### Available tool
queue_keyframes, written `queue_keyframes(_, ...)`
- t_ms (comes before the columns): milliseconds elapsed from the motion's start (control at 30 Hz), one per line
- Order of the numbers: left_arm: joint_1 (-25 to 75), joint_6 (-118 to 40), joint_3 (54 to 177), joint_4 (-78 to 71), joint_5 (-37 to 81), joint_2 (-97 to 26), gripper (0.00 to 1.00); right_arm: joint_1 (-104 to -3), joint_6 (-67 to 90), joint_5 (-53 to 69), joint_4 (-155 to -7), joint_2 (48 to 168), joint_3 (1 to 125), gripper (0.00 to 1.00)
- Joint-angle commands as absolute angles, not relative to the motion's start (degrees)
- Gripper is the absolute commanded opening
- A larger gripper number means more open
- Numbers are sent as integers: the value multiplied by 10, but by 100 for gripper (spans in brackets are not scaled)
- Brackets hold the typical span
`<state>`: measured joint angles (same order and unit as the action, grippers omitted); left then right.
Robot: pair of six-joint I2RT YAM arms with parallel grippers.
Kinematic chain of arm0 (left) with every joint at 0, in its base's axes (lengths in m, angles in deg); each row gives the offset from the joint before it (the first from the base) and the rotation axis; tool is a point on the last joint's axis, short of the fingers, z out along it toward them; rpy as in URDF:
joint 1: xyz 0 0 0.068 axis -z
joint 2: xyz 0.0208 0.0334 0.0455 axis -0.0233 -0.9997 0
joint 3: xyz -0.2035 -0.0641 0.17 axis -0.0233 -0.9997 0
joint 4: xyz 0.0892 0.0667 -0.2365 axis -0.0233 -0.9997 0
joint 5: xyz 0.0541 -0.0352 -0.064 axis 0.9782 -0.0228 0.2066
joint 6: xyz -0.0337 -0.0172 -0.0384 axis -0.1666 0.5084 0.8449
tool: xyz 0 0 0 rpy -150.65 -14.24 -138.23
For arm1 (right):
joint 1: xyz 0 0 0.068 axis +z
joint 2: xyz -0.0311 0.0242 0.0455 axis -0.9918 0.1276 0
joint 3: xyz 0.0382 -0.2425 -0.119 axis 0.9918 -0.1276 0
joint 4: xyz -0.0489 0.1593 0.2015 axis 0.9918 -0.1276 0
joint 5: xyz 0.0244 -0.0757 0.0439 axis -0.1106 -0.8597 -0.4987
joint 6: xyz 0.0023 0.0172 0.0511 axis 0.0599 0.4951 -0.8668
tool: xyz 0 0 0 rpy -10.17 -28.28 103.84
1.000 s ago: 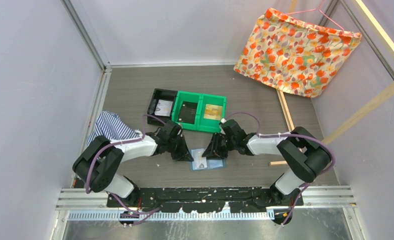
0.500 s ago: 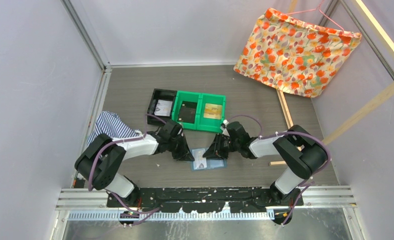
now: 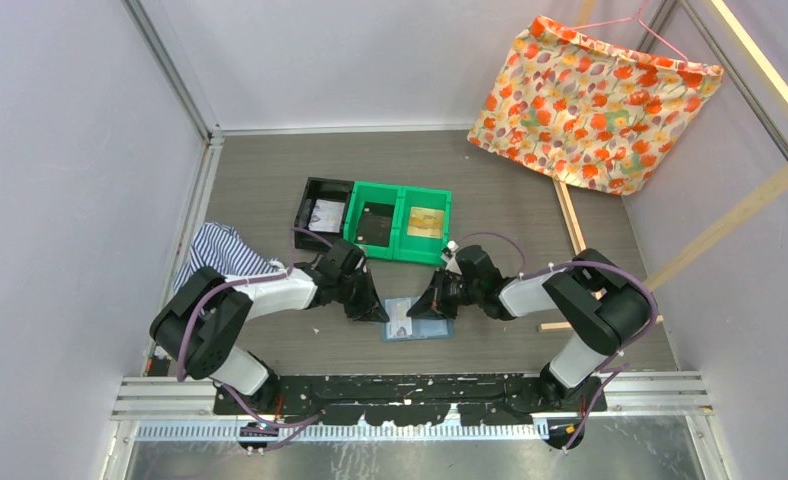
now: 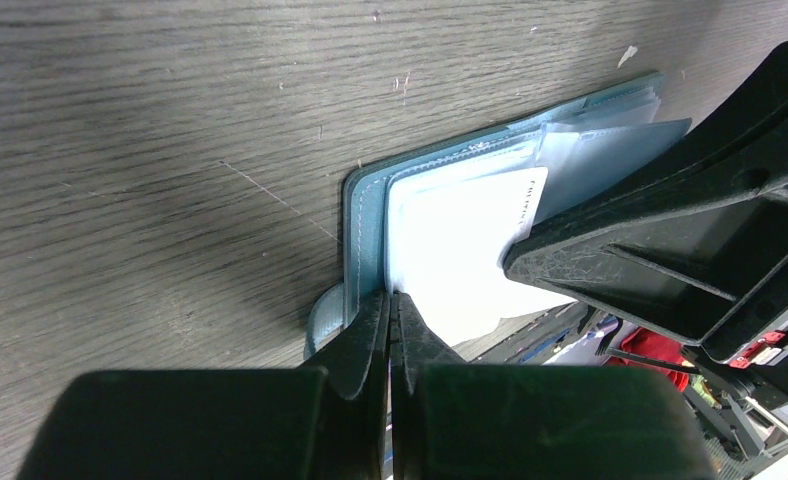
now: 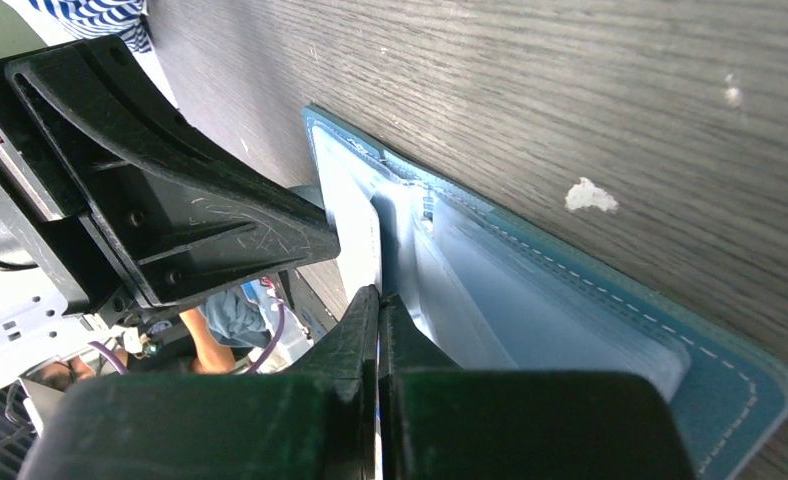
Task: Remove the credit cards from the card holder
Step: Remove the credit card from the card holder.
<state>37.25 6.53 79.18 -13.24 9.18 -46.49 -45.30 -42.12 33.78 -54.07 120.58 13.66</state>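
The teal card holder [image 3: 417, 322] lies open on the table between both arms, pale sleeves up. A whitish credit card [image 4: 460, 240] sits in its left half, and its tab [image 4: 325, 315] sticks out at the left edge. My left gripper [image 3: 378, 312] is shut, its tips [image 4: 391, 296] pressed on the holder's left rim [image 4: 365, 220]. My right gripper [image 3: 425, 306] is shut too. In the right wrist view its tips [image 5: 378, 292] pinch the near edge of the whitish card [image 5: 362, 235] beside the clear sleeves [image 5: 530, 300]. No dark card shows in the holder.
Behind the holder stand two joined green bins [image 3: 400, 240], one holding a dark flat thing, the other a yellowish one. A black tray [image 3: 315, 190] sits to their left. A striped cloth [image 3: 225, 255] lies far left. A floral cloth [image 3: 595, 100] hangs at the back right.
The right gripper's jaws have closed at the card's edge, and its wrist has turned slightly. The left gripper and the holder have not moved.
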Motion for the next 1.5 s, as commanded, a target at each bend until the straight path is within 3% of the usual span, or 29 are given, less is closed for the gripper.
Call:
queue_keyframes(0, 377, 49, 780, -136, 148, -485, 1, -454, -413, 337, -532, 1184, 134, 1)
queue_keyframes(900, 356, 36, 782, -141, 140, -497, 1, -517, -360, 371, -585, 1181, 96, 1)
queue_keyframes(1133, 356, -2, 790, -157, 115, -434, 0, -520, -351, 393, -577, 1186, 100, 1)
queue_keyframes(1167, 355, -7, 795, -172, 118, -420, 2, -519, -351, 396, -574, 1188, 100, 1)
queue_keyframes(1267, 355, -21, 809, -216, 140, -380, 21, -519, -364, 414, -531, 1199, 95, 1)
queue_keyframes(1467, 356, -15, 811, -206, 101, -336, 35, -520, -426, 457, -371, 1265, 72, 1)
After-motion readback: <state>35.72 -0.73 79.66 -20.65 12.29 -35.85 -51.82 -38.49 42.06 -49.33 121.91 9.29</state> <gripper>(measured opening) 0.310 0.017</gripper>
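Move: Just left of the right hand's closed fingers, by about 2 cm and 1 cm below, lies the middle of the credit card, whose right edge they already pinch. The open card holder's middle is about 2 cm to the right of these fingers, 1 cm below; the green tray's middle sits some 23 cm ahead and 2 cm left. From the left hand, shut on the holder's left border, the card is about 3 cm right and the holder's middle 7 cm right. Keeping its pinch on the card's edge, the right hand drags the card about 3 cm to the right over the holder, away from the left fingers, slowing and then easing back slightly with a small tilt. The left hand at first stays with shut fingertips on the holder's left border, then lifts off late, up some 3.5 cm and 2 cm left, opening to about a third. ##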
